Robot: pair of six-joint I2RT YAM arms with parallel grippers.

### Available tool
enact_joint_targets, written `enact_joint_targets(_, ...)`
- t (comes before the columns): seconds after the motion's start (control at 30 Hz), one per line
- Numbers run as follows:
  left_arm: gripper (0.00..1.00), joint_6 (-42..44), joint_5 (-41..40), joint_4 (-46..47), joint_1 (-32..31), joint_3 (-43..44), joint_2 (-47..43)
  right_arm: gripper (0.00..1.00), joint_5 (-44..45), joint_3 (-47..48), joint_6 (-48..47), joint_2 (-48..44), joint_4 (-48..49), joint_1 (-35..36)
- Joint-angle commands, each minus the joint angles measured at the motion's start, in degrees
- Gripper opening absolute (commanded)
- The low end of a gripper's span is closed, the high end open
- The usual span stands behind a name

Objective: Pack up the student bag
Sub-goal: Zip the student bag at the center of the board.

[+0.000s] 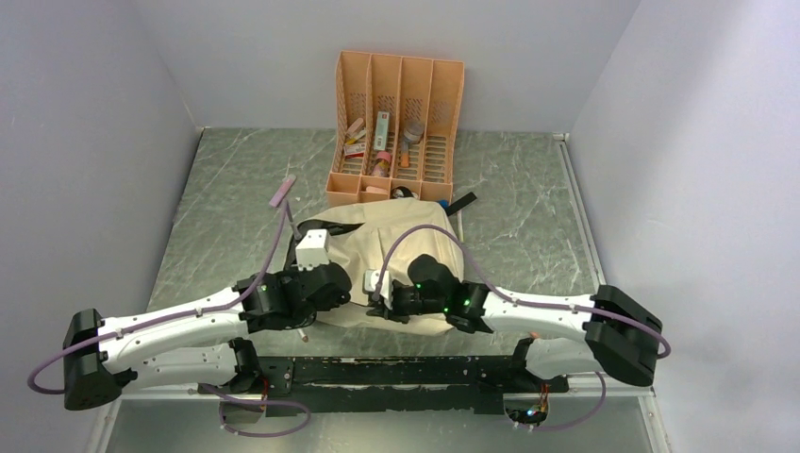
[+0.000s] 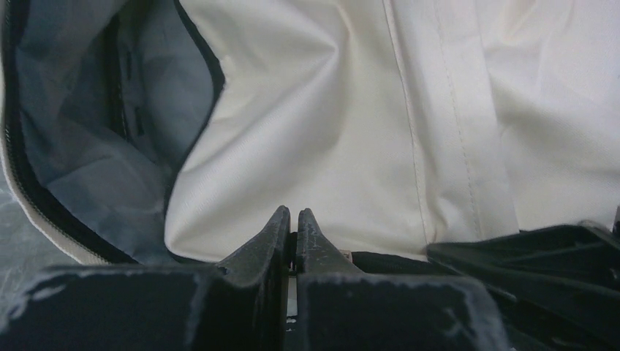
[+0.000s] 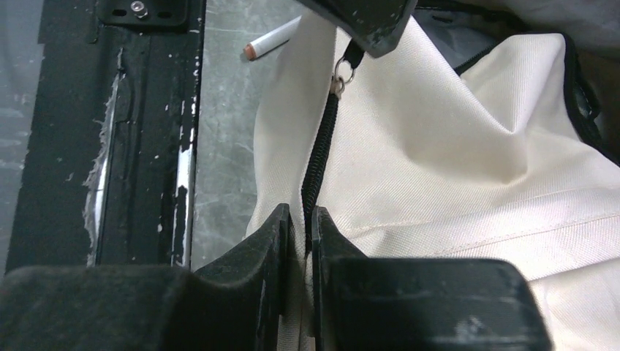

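The cream student bag [image 1: 396, 243] lies in the middle of the table, just beyond both wrists. In the left wrist view its mouth gapes at the left, showing grey lining [image 2: 95, 117]. My left gripper [image 2: 294, 213] is shut at the bag's near edge. The right wrist view shows one of its fingers [image 3: 369, 18] pinching the black zipper pull [image 3: 352, 55] above the slider. My right gripper [image 3: 301, 212] is shut on the bag's cream fabric beside the black zipper track [image 3: 320, 157]. The two grippers [image 1: 363, 294] sit close together at the bag's near side.
An orange slotted organiser [image 1: 396, 113] holding small items stands behind the bag. A pink stick [image 1: 281, 192] lies on the table to the left. A white pen with an orange tip [image 3: 272, 40] lies near the black base rail [image 3: 95, 131]. A black strap [image 1: 462, 202] pokes out at the back right.
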Motion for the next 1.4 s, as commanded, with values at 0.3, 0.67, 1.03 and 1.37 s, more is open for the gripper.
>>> enact_joint_targets(0.3,0.05,0.75,-14.24,-11.50,4.26,8.91,0.98,0.00,2.37,6.17,-9.29,-3.84,-30.16,0.30)
enact_joint_targets(0.67,0.05,-6.06,-21.18,-22.44,5.41,12.44,-0.73,0.00,11.00,9.25,-10.08,-7.94,-44.05,0.14)
enact_joint_targets(1.03,0.05,4.79,-11.26,-5.19,5.45,4.36,-5.00,0.38,3.85,8.94,-3.08,-15.50,-30.46,0.20)
enact_joint_targets(1.37,0.05,4.84,-8.35,-2.87,5.44,2.30,-6.47,0.37,7.80,9.55,17.35,-3.92,-0.70,0.19)
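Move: The left hand already holds the zip pull; the open near-left corner of the student bag's mouth lies about 7 cm to its left, 2 cm ahead and slightly lower. The white marker lies some 12 cm left of that hand, 4 cm back and 10 cm down, and the black strap about 16 cm ahead and 4 cm left. From the right hand, which pinches the bag's edge, the zip pull is roughly 5 cm left, 1 cm ahead and barely higher. Keeping its pinch on the zip pull, the left hand draws it along the zip towards the bag's open near-left corner, about 5 cm left and a little forward, rising some 5 cm before sinking partway back. The right hand keeps its pinch while backing off about 5 cm to the right and lifting, tips dipping, then opens, lets go of the bag's edge and swings back left, still rising. ##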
